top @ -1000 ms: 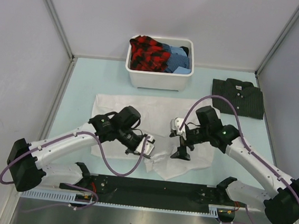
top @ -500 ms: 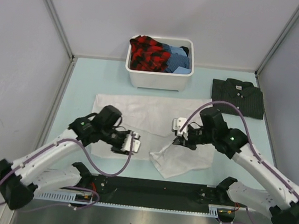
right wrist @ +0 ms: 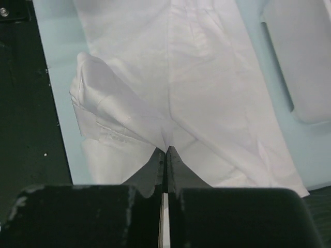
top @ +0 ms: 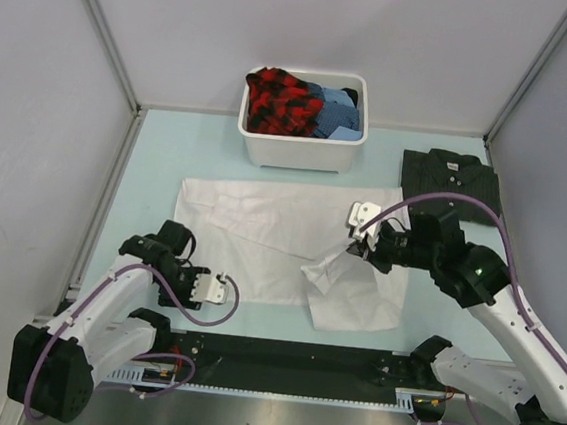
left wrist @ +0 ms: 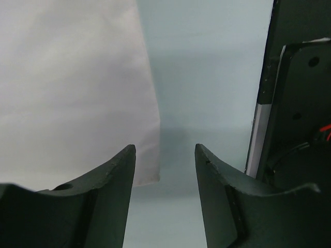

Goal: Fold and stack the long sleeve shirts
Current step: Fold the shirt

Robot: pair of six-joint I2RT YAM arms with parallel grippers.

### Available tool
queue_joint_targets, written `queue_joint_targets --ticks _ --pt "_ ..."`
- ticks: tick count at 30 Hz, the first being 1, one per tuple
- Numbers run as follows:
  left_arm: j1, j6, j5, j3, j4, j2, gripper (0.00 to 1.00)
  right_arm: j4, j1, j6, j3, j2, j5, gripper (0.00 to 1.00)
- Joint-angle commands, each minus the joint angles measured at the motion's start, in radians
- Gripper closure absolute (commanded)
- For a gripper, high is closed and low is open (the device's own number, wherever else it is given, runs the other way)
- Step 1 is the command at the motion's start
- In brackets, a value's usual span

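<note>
The white long sleeve shirt [top: 252, 225] lies spread across the middle of the table. My right gripper [top: 354, 251] is shut on a pinched fold of it [right wrist: 166, 150], and the near right part hangs bunched below the jaws [right wrist: 103, 108]. My left gripper [top: 222, 289] is open and empty, low over the shirt's near left corner [left wrist: 150, 170]; in the left wrist view its fingertips [left wrist: 165, 152] frame that corner and the table beside it. The dark striped long sleeve shirt [top: 452, 186] lies folded at the back right.
A white tub [top: 299, 152] at the back centre holds red plaid and blue clothes; its rounded wall [right wrist: 302, 67] shows in the right wrist view. The black base rail [top: 289, 359] runs along the near edge [left wrist: 300, 103]. Grey walls enclose three sides.
My left gripper has opened, let go of the white shirt and drawn back to the near left. My right gripper has shut on the shirt and lifted its fold toward the back right.
</note>
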Motion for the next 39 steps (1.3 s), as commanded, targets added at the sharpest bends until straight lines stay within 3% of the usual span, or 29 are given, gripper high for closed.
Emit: queue_joint_targets --ticks 1,6,11,19,24,31,39 --pt "0.010 0.096 -0.073 -0.032 0.019 0.019 0.45 0.016 -0.025 0.001 0.116 0.027 0.068 1.00" --pt "0.008 0.091 -0.118 -0.079 0.103 0.018 0.57 0.021 -0.051 -0.006 0.234 0.067 0.075 1.00" --pt "0.010 0.057 -0.103 -0.078 0.113 0.015 0.85 0.044 -0.057 -0.044 0.365 0.114 0.121 1.00" --pt "0.028 0.014 -0.054 -0.047 0.128 0.027 1.00 0.056 -0.066 -0.107 0.463 0.182 0.089 1.00" --pt "0.106 0.010 0.034 0.065 0.083 0.059 1.00 0.093 -0.113 -0.134 0.472 0.195 0.083 1.00" --pt "0.252 -0.042 0.126 0.262 0.068 0.248 1.00 0.165 -0.230 -0.159 0.500 0.248 -0.007 1.00" --pt "0.296 -0.124 0.157 0.414 0.120 0.441 1.00 0.323 -0.311 -0.214 0.557 0.398 -0.089 1.00"
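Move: The near left corner of the white shirt lies about 2 cm to the left hand's left, 1 cm ahead and 3 cm below; the shirt's far left corner is some 28 cm ahead, 3 cm left. The right hand, already holding the shirt by a cuff, has the shirt's far edge about 21 cm straight ahead and 25 cm below. From it the laundry bin is some 36 cm ahead, 12 cm left and 18 cm down, the folded dark shirt roughly 24 cm ahead, 26 cm right. Bring the open left gripper about 2 cm left and down onto the shirt's near left corner, shut the fingers on it, then carry it some 9 cm forward and 5 cm up, turning counter-clockwise. Meanwhile keep the right grip on the cuff and raise it 15 cm while reaching 14 cm forward over the shirt, tipping the fingers up. ##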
